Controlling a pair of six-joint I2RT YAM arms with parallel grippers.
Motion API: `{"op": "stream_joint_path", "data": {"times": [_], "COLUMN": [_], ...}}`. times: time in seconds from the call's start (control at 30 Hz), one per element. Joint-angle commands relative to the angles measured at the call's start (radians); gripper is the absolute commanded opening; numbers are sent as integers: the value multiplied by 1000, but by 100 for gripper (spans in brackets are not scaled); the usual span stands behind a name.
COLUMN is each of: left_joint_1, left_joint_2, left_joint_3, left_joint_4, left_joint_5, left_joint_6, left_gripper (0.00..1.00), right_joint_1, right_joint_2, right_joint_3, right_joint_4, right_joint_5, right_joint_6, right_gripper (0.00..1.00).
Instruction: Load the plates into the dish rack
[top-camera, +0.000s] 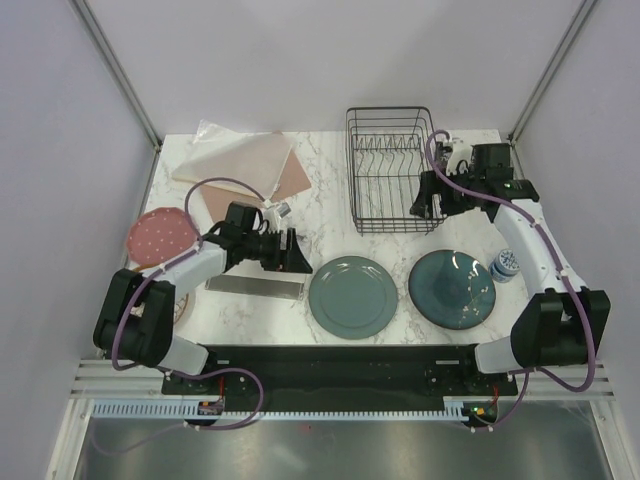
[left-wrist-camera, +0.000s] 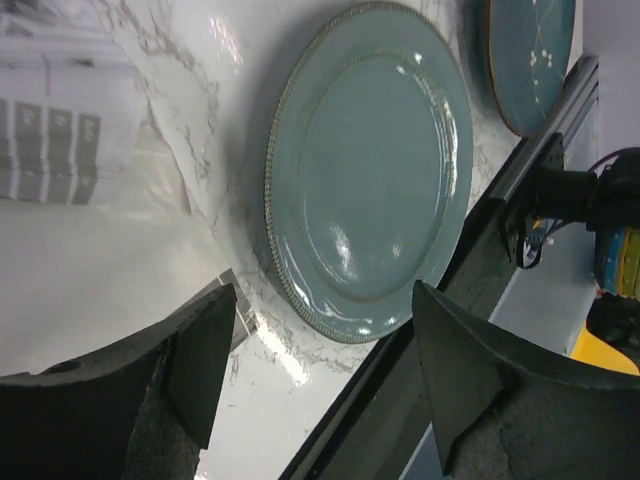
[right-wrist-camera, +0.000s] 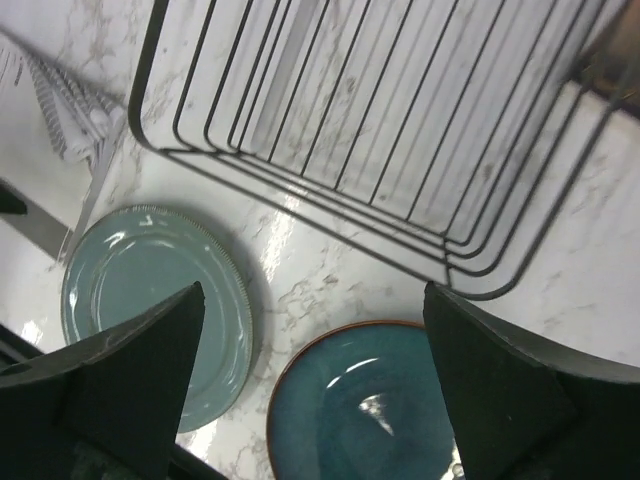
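The teal-green plate (top-camera: 352, 297) (left-wrist-camera: 370, 170) (right-wrist-camera: 150, 300) and the dark blue plate (top-camera: 452, 288) (left-wrist-camera: 525, 55) (right-wrist-camera: 370, 410) lie flat side by side near the front edge. A pink speckled plate (top-camera: 158, 235) lies at the far left. The black wire dish rack (top-camera: 388, 170) (right-wrist-camera: 380, 130) stands at the back with no plate in it. My left gripper (top-camera: 297, 258) (left-wrist-camera: 325, 350) hovers open just left of the teal plate, nothing between its fingers. Above the rack's front right corner my right gripper (top-camera: 425, 203) (right-wrist-camera: 315, 370) is open and holds nothing.
A pinkish-brown sheet (top-camera: 250, 160) lies at the back left. A grey flat strip (top-camera: 255, 287) rests under the left arm. A small blue-and-white round object (top-camera: 505, 265) stands right of the blue plate. White walls close in on both sides.
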Motion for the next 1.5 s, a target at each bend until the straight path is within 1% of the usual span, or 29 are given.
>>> {"op": "stream_joint_path", "data": {"times": [0.0, 0.13, 0.27, 0.3, 0.33, 0.5, 0.77, 0.8, 0.87, 0.9, 0.97, 1.03, 1.13, 1.17, 1.33, 1.43, 1.47], "left_joint_1": [3, 1, -9, -9, -14, -29, -106, -110, -115, -114, -112, -103, -78, -69, -11, -9, -9], "left_joint_2": [8, 10, 65, 97, 112, 206, 345, 359, 408, 425, 461, 455, 416, 407, 376, 381, 386], "left_joint_3": [-86, -140, -146, -142, -128, -91, -13, -5, 21, 33, 73, 87, 90, 94, 134, 156, 162], "left_joint_4": [118, 178, 193, 198, 198, 197, 200, 200, 198, 195, 164, 163, 170, 175, 166, 123, 114], "left_joint_5": [107, 135, 167, 173, 182, 201, 224, 228, 260, 273, 323, 346, 369, 400, 500, 579, 637], "left_joint_6": [-67, -68, -53, -49, -42, -38, -30, -30, -29, -24, 16, 34, 59, 63, 51, 80, 83], "left_gripper": [77, 73, 68, 64, 63, 61, 55, 52, 41, 26, 12, 7, 3, 2, 2, 2, 2], "right_joint_1": [7, 10, 10, 10, 10, 10, 10, 10, 10, 10, 10, 10, 8, 10, 21, 51, 70], "right_joint_2": [-24, -52, -65, -67, -66, -65, -82, -84, -84, -76, -67, -50, -18, -7, 80, 123, 131], "right_joint_3": [-110, -156, -199, -206, -214, -243, -291, -295, -308, -311, -311, -303, -283, -279, -231, -204, -200], "right_joint_4": [4, 14, 22, 23, 27, 27, 19, 17, 14, 14, 5, -15, -45, -53, -145, -206, -214], "right_joint_5": [-146, -155, -149, -146, -141, -133, -123, -119, -124, -130, -150, -181, -218, -254, -375, -411, -412], "right_joint_6": [41, 68, 68, 67, 59, 39, 12, 4, 1, -7, -19, -48, -97, -109, -201, -283, -309], "right_gripper": [98, 98, 98, 98, 98, 98, 98, 98, 98, 98, 98, 98, 98, 98, 98, 98, 98]}}
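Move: The gray-green plate's middle lies about 12 cm to the left hand's right, 7 cm back and 8 cm below; the white packet is about 7 cm to that hand's left, level with it. From the right hand the gray-green plate is some 19 cm left, 18 cm back and 19 cm down, the teal plate about 16 cm back and 1 cm right, and the dish rack 11 cm left and 8 cm ahead. Left dips 8 cm rightward, pinches the gray-green plate's rim, lifts; open right sinks back 10 cm towards the plate. ##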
